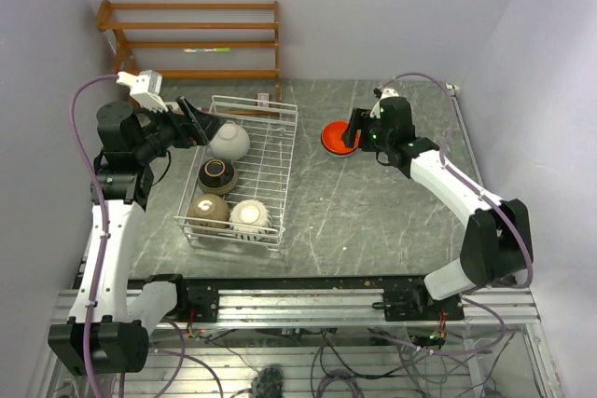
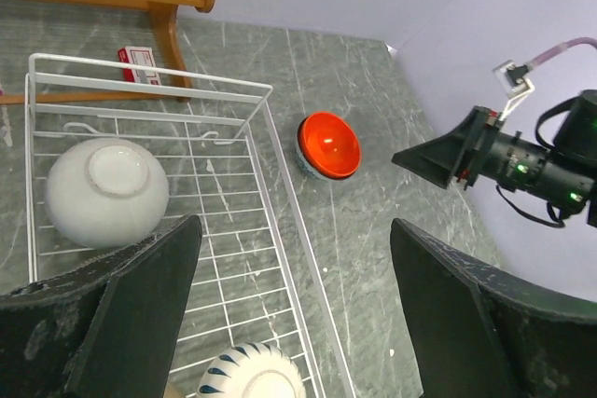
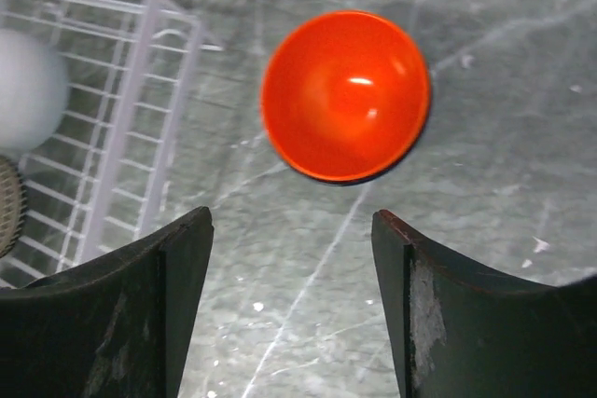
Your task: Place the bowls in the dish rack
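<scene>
The white wire dish rack (image 1: 288,174) lies left of centre. It holds a cream-white bowl (image 1: 229,141) upside down, a black-brown bowl (image 1: 216,174), a tan-brown bowl (image 1: 207,209) and a white bowl with blue pattern (image 1: 249,216). The orange-red bowl (image 1: 333,140) sits on the table right of the rack. My left gripper (image 1: 199,123) is open and empty above the rack's far left part, by the cream-white bowl (image 2: 107,190). My right gripper (image 1: 353,133) is open and empty, just right of and above the orange-red bowl (image 3: 345,95), not touching it.
A brown wooden slatted shelf (image 1: 191,39) stands against the back wall behind the rack. A small red and white box (image 2: 140,62) lies by its foot. Purple walls close in on the left and right. Bare grey table lies between the rack (image 2: 280,193) and the orange-red bowl (image 2: 328,145).
</scene>
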`<state>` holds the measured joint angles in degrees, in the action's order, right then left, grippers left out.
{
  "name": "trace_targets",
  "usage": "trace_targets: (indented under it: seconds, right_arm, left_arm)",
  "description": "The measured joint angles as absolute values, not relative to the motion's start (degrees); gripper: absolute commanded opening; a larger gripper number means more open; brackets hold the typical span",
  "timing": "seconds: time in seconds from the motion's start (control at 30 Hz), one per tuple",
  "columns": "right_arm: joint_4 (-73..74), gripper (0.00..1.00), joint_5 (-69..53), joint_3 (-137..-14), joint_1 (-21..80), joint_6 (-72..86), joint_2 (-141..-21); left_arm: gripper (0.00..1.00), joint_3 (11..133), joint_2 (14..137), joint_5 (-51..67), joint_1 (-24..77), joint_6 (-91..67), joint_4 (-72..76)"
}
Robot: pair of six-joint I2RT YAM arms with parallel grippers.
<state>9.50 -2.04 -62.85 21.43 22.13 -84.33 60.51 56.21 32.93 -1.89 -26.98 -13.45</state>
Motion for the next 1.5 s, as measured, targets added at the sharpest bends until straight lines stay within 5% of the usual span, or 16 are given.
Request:
trace_targets:
  seconds: [0.13,0.63,1.37,1.5]
  right_arm:
    - [10.7,0.43,-1.0,-63.9,18.3,22.0,-89.1]
    - [11.7,0.32,4.8,-75.1,16.4,19.9,-105.7]
    - [10.4,0.19,6.3,-79.2,15.8,19.2,-112.1]
    - [10.2,0.05,7.2,-79.2,15.8,19.0,-112.6]
  left_arm:
    - [0.93,60.5,56.4,33.3,-1.7,-27.0,-13.4]
    - [0.92,59.2,56.8,34.4,-1.7,-25.3,-13.1]
    - [0.93,58.2,57.4,35.1,-1.7,-23.1,-13.5]
    - [0.93,58.2,57.4,35.1,-1.7,-22.7,-13.6]
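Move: The red bowl stands about 9 cm ahead of the right hand, 1 cm to its left and 13 cm below it. The dish rack's middle is some 31 cm left of that hand and 2 cm back; the white bowl in it lies about 36 cm left and 7 cm ahead, the striped bowl 29 cm left and 15 cm back, all roughly 9 cm down. From the left hand the red bowl is about 17 cm ahead, 38 cm right and 30 cm below. The right hand swoops down about 11 cm and forward about 10 cm, drifting 5 cm right, to the red bowl's right rim, tipping its fingers down and turning clockwise by some 10 degrees each while they close from wide open to nearly shut. They end astride the rim, one inside the bowl and one outside, pinching it, while the open left hand sinks a little beside the rack. ##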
